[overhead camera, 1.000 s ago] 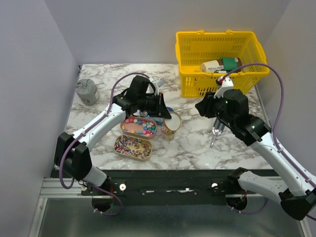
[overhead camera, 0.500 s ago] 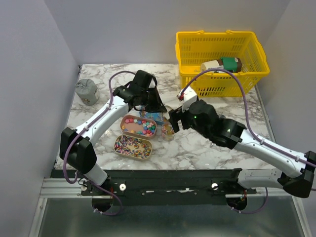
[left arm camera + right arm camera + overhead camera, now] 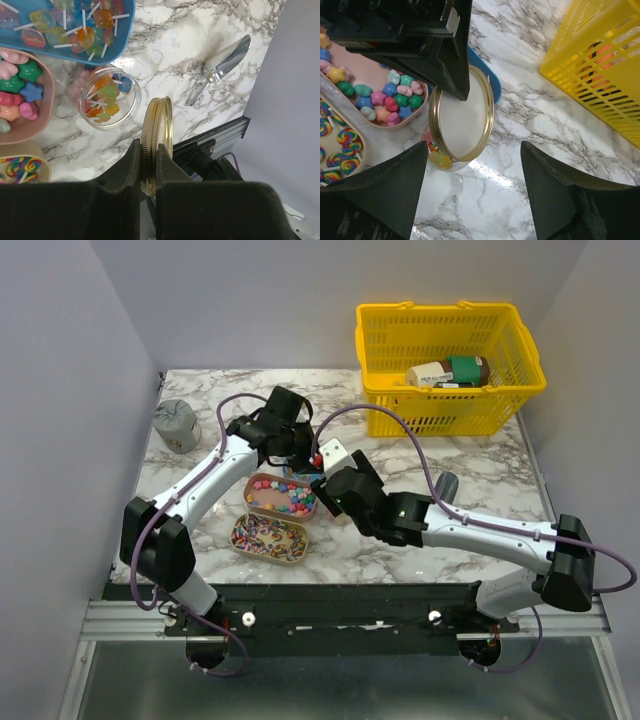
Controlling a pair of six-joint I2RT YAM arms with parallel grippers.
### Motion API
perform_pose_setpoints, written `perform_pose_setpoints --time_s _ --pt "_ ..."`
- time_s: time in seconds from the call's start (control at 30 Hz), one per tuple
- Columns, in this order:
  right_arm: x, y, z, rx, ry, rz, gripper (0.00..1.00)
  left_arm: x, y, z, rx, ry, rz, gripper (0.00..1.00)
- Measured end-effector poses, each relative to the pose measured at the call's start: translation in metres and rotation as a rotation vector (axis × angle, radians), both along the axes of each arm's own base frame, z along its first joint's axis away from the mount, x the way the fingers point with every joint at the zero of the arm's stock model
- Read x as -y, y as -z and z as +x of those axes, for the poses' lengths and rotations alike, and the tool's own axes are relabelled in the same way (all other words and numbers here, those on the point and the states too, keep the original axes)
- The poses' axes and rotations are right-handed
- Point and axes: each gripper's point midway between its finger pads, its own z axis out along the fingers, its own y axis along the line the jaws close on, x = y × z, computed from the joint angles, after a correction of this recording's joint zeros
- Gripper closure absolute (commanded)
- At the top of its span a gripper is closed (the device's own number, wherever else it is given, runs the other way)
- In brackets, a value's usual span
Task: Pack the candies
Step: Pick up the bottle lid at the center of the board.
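The candies fill three trays: star sweets in a pink tray [image 3: 282, 495] [image 3: 380, 95], swirl lollipops in a tan tray [image 3: 268, 537], and flat lollipops in a blue tray [image 3: 70, 25]. Some candies lie in a small glass jar [image 3: 110, 91] [image 3: 437, 152] standing open on the marble. My left gripper [image 3: 148, 165] [image 3: 300, 445] is shut on the jar's gold lid [image 3: 156, 135] [image 3: 462, 112], held on edge just above the jar. My right gripper [image 3: 475, 185] [image 3: 325, 490] hovers open close by the jar, nothing between its fingers.
A silver scoop [image 3: 225, 62] [image 3: 444, 486] lies on the marble to the right of the jar. A yellow basket [image 3: 450, 365] [image 3: 600, 65] with packages stands at the back right. A grey pouch [image 3: 176, 425] sits at the back left.
My right arm has swung left from the scoop's spot to the jar, its jaws opening and the scoop left on the table. The left gripper keeps the lid, shifted slightly.
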Motion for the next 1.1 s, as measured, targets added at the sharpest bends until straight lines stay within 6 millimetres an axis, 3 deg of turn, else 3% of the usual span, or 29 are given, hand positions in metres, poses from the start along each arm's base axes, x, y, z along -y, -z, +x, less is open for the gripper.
perform_pose_setpoints --time_s 0.33,0.57,0.67,0.8,1.0,1.1 --pt "-0.005 0.033 0.013 0.025 0.079 -0.069 0.32 0.0 -0.003 -0.012 -0.023 0.001 -0.038 0.87" --pt "-0.002 0.039 0.015 0.03 0.137 -0.052 0.61 0.004 -0.006 -0.015 -0.028 0.0 -0.08 0.75" --pt "-0.004 0.039 0.012 0.026 0.146 -0.033 0.68 0.006 -0.008 -0.013 -0.022 -0.004 -0.102 0.66" --pt "0.0 0.039 0.011 0.023 0.186 -0.003 0.7 0.006 -0.008 -0.015 -0.022 -0.005 -0.11 0.43" --pt "0.023 0.041 0.004 0.011 0.25 0.024 0.74 0.002 -0.013 -0.015 0.0 -0.015 -0.102 0.32" --pt "0.034 0.042 0.0 -0.006 0.276 0.042 0.74 -0.003 -0.016 -0.011 0.021 -0.036 -0.097 0.31"
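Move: The left hand already holds the bottle lid pinched between its fingertips. From the open right hand the lid lies about 3 cm ahead, 1 cm left and 5 cm lower. The filled jar stands some 4 cm ahead of the lid, neither left nor right of it, 11 cm below. From the left hand, the blue tray is about 12 cm ahead and 7 cm left, the pink tray 5 cm ahead and 14 cm left, both some 14 cm down. The right hand closes its fingers on the lid while the left still pinches it, having sunk about 4 cm and eased slightly forward to reach it; the left meanwhile draws back a little. The left fingers then spread wide and let go, and the right takes the lid some 4 cm to the right, turning about 15 degrees clockwise. ##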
